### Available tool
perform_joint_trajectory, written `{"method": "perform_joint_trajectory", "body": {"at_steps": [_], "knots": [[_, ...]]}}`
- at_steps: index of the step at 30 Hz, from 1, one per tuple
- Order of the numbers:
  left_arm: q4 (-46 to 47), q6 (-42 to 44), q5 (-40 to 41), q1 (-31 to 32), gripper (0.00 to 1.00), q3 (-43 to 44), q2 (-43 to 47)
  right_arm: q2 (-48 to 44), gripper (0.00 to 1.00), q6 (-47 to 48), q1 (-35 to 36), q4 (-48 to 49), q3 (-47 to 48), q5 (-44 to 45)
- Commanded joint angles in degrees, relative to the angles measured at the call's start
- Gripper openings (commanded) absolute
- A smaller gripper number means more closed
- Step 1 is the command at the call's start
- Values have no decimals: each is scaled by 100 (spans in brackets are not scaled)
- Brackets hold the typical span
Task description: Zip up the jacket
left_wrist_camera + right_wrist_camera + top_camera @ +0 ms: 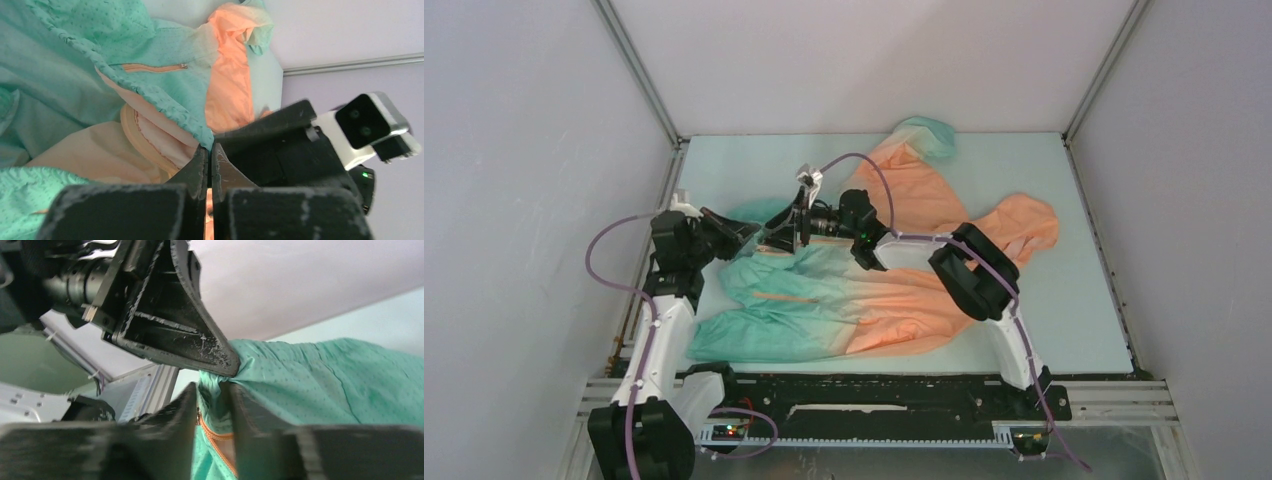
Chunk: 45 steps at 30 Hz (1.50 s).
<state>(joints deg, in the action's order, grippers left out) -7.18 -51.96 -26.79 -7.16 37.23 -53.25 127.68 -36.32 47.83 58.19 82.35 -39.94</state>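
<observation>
The jacket point(874, 300) lies spread on the table, teal on the left and orange on the right, its hood point(1024, 225) at the right. My left gripper point(759, 237) is shut on a teal hem corner point(209, 141). My right gripper point(786, 235) meets it from the right. In the right wrist view its jaws point(212, 395) stand apart, with teal fabric and the orange front zip point(212, 437) loose between them. A finger of the left gripper point(200, 340) pinches the fabric point(325, 380) just above. An orange pocket zip point(155, 67) shows on the teal panel.
Grey enclosure walls with metal corner posts point(639, 70) close in the pale table point(1074, 300) on three sides. A black rail point(874, 400) runs along the near edge between the arm bases. A purple cable point(864, 160) loops over the right arm.
</observation>
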Motion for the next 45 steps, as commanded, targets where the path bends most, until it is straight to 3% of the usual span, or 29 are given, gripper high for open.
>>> {"method": "perform_joint_trajectory", "body": {"at_steps": [1, 4, 8, 11, 16, 30, 45], "knots": [[-494, 195, -88, 12, 0, 372, -23, -1185, 74, 1189, 78, -1846, -306, 1330], [-785, 201, -113, 4, 0, 474, -97, -1586, 78, 1280, 223, -3070, -456, 2267], [-949, 8, -95, 4, 0, 459, -83, -1988, 79, 1379, 790, -3649, -859, 3883], [-964, -366, -164, -9, 0, 345, -119, -2026, 83, 1548, 1259, -3866, -861, 5255], [-1002, -718, -337, -63, 0, 211, -285, -2045, 83, 1500, 1635, -3884, -865, 6327], [-1081, -894, -454, -160, 0, 168, -221, -1805, 83, 1902, 1964, -3409, -744, 6523], [-1132, -882, -629, -243, 0, 153, -192, -1197, 83, 2244, 2287, -4019, 305, 7296]]}}
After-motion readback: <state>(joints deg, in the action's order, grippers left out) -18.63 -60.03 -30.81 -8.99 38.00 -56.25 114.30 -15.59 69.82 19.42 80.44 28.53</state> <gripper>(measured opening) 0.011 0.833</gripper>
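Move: The zip slider hangs at the folded hem just by the right fingers, about 2 cm back and 3 cm below the right hand point, level sideways. The hem already pinched by the left gripper is some 2 cm above and 2 cm left of the right hand, about 1 cm forward. From the left hand the slider lies about 2 cm back and 5 cm below; the near pocket zip lies about 14 cm back, 4 cm right and 10 cm down. Spread the already half-open right fingers wide to come free of the hem, drawing off some 3 cm to the right, then swing back and down while turning the wrist clockwise about 45 degrees and tipping the fingertips down, and ease in leftward around the slider. Meanwhile keep the left pinch on the hem and lower it about 3.5 cm and slightly back, tipping its fingers down. ##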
